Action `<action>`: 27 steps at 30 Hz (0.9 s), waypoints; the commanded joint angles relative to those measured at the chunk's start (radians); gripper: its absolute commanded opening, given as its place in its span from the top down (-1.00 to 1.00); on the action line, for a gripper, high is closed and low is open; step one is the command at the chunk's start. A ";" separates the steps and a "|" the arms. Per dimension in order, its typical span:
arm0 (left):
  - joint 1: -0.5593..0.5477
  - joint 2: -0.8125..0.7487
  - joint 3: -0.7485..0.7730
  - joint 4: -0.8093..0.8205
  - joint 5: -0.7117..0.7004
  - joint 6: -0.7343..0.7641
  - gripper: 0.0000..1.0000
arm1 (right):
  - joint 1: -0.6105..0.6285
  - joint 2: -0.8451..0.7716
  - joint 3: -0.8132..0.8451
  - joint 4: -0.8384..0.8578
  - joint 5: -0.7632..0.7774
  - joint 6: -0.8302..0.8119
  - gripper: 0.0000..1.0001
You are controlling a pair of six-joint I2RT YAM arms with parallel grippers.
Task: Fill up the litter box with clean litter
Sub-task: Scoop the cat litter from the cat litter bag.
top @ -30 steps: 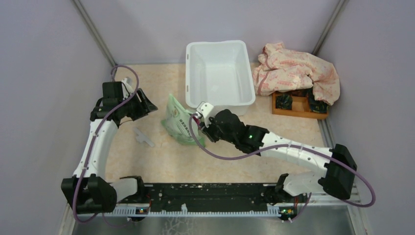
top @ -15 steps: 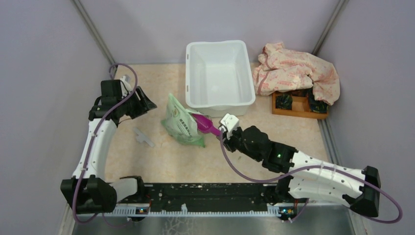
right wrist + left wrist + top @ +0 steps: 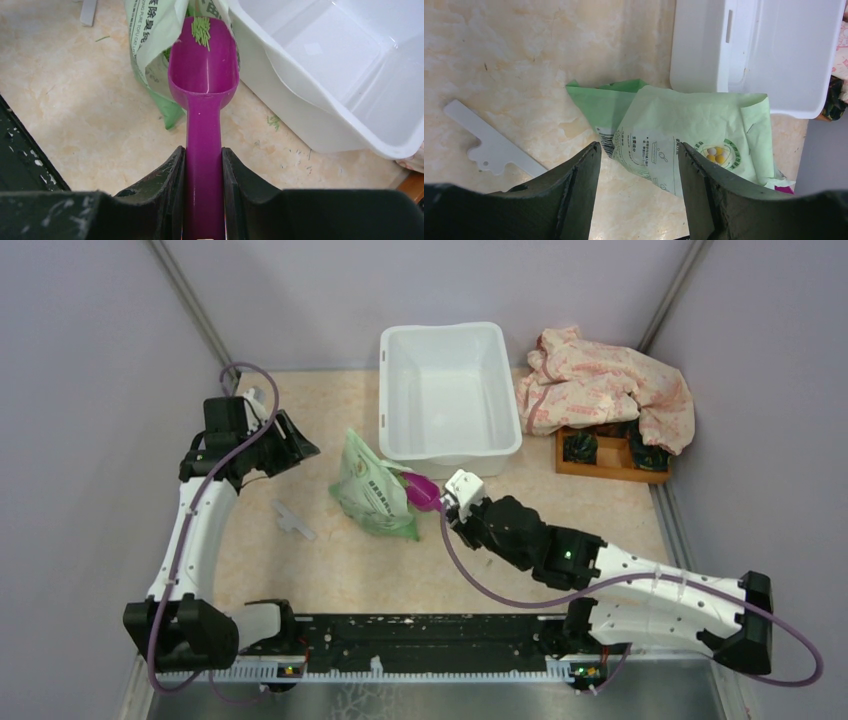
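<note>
The litter box [image 3: 450, 390] is a white tub at the back centre, also seen in the right wrist view [image 3: 325, 65] and the left wrist view [image 3: 769, 50]. My right gripper [image 3: 203, 155] is shut on the handle of a magenta scoop [image 3: 205, 75]. The scoop's bowl reaches into the mouth of the green-and-white bag [image 3: 150, 30]. A small clump of clean litter [image 3: 201, 30] lies at the bowl's far end, and a few green bits [image 3: 272, 121] are scattered on the floor by the box. My left gripper [image 3: 639, 150] hovers open, left of the bag [image 3: 684, 130], holding nothing.
A flat white plastic piece [image 3: 293, 520] lies left of the bag. A crumpled pink cloth [image 3: 600, 385] drapes over a small wooden tray [image 3: 610, 455] right of the litter box. Pale lavender walls close in the left, back and right sides.
My right arm drew the scoop back out of the bag to the right, then eased its bowl back to the bag's mouth. The left arm shifted only slightly.
</note>
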 commanded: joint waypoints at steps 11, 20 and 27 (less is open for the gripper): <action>0.006 0.003 0.041 0.018 0.022 0.015 -0.28 | 0.003 0.181 0.383 -0.188 0.024 -0.013 1.00; 0.006 -0.026 0.023 0.023 0.035 0.015 -0.29 | 0.003 0.095 0.308 -0.181 0.012 0.031 1.00; 0.006 -0.029 -0.031 0.068 0.065 -0.007 -0.28 | -0.080 0.315 0.536 -0.367 -0.133 0.026 1.00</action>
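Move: My right hand holds the purple scoop, its bowl at the litter bag's mouth. The bag's middle is about 12 cm to the left, 6 cm ahead and some 12 cm below. The litter box's middle lies about 24 cm straight ahead, also some 12 cm lower. The flat white clip is about 28 cm left, 2 cm ahead, on the table. From my left hand, the bag lies about 13 cm right, 8 cm back and 12 cm below. With my right hand I keep the scoop handle pinched and raise it about 5 cm, at first also shifting some 3.5 cm left and slightly forward. Staying high, I draw most of that sideways reach back to the right, then start left again with the bowl still at the bag's mouth. The wrist barely turns. ##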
